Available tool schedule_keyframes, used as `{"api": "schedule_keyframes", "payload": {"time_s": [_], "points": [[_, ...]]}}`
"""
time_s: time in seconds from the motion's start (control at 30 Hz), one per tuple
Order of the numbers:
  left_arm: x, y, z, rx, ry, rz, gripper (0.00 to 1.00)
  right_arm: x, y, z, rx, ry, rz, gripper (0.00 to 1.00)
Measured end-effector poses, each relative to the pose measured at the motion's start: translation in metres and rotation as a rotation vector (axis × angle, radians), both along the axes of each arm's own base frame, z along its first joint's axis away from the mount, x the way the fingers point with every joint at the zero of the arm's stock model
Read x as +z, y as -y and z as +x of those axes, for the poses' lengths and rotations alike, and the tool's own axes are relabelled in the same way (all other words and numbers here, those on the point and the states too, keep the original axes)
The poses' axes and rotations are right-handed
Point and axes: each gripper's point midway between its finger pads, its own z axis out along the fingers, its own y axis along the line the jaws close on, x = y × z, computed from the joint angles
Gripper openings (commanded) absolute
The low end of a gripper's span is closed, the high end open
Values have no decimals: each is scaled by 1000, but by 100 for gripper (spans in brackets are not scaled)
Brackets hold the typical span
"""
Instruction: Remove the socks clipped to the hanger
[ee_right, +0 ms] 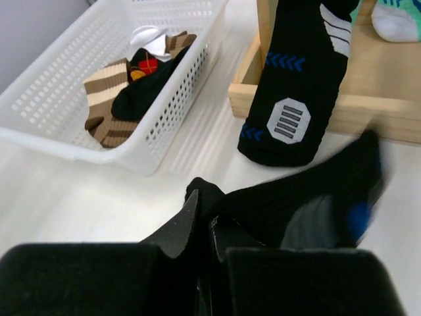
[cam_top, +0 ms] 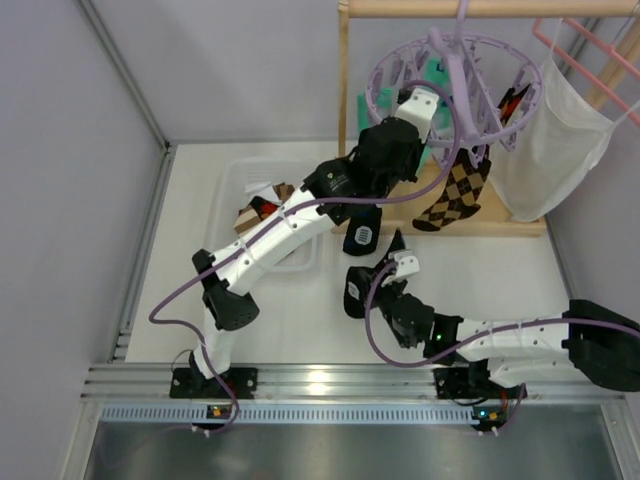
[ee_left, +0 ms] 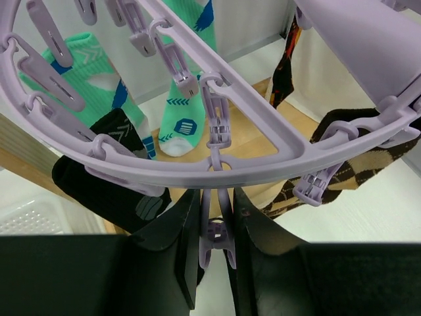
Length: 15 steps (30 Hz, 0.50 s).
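The lavender hanger (cam_top: pixel 470 45) hangs from the wooden rack's rail, and its ring (ee_left: pixel 197 168) fills the left wrist view. My left gripper (ee_left: pixel 216 204) is raised under the ring, shut on a dangling clip peg (ee_left: pixel 217 234). Mint-teal socks (ee_left: pixel 181 112), a black sock (ee_left: pixel 99 191) and a brown argyle sock (cam_top: pixel 455 195) are clipped to the ring. The black sock (ee_right: pixel 296 99), with blue chevrons and a grey logo, reaches down to the table. My right gripper (ee_right: pixel 209 210) is low over the table, shut on a second black sock (ee_right: pixel 309 204) that trails to the right.
A white basket (ee_right: pixel 85 99) at the left holds several socks, brown striped and black. The wooden rack's base (ee_right: pixel 368 99) lies behind the hanging sock. A white mesh bag (cam_top: pixel 555 150) and a pink wire hanger (cam_top: pixel 590 45) hang at the right.
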Motion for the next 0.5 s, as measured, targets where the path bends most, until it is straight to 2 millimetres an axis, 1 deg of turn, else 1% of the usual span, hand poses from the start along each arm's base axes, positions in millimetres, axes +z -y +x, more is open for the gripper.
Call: {"api": "schedule_keyframes", "payload": {"time_s": [0.03,0.07,0.1,0.13,0.17,0.2,0.23,0.3,0.33,0.4,0.5], "points": [[-1,0,0,0,-1,0,27,-1,3,-1,2,-3,-3,0],[-1,0,0,0,-1,0,58,-2,5,-3,9,-5,-7,0],[-3,-1,0,3,-2,5,68,0,6,-5,16,-4,0,0],[-5,-5,0,24,-5,4,74,3,6,-8,33,-2,10,0],[-8,-9,-1,34,-12,8,89,7,8,-9,40,1,20,0],[-13,-17,-1,56,-18,26,94,11,9,-12,55,3,31,0],[-16,-24,-2,81,-23,29,97,14,10,-14,67,4,36,0],[-25,-48,-6,140,-38,53,98,20,11,-19,99,4,40,0],[-26,-61,-9,167,-43,57,98,21,11,-21,119,4,35,0],[-29,-93,-14,227,-53,54,98,22,13,-26,153,3,14,0],[-23,-161,-20,367,-51,8,98,26,12,-31,198,7,-40,0]]}}
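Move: The left fingers are still shut on a hanger clip, with the ring's middle roughly 10 cm ahead, 4 cm right and 3 cm higher. From them the white basket is some 30 cm left, 2 cm ahead and 33 cm below. The right hand holds the black sock, already free of its clip. From the right hand the basket is about 17 cm ahead, 25 cm left and 12 cm down, and the hanging black sock is 15 cm ahead, 3 cm left and slightly higher. Open the left gripper wide to let go of the clip, then sweep it faster and faster about 16 cm left towards the basket side, dipping slightly and turning some 20 degrees counter-clockwise. Keep the right fingers shut on the black sock and draw it back and up about 3 cm each, away from the hanging sock, turning a little counter-clockwise. ##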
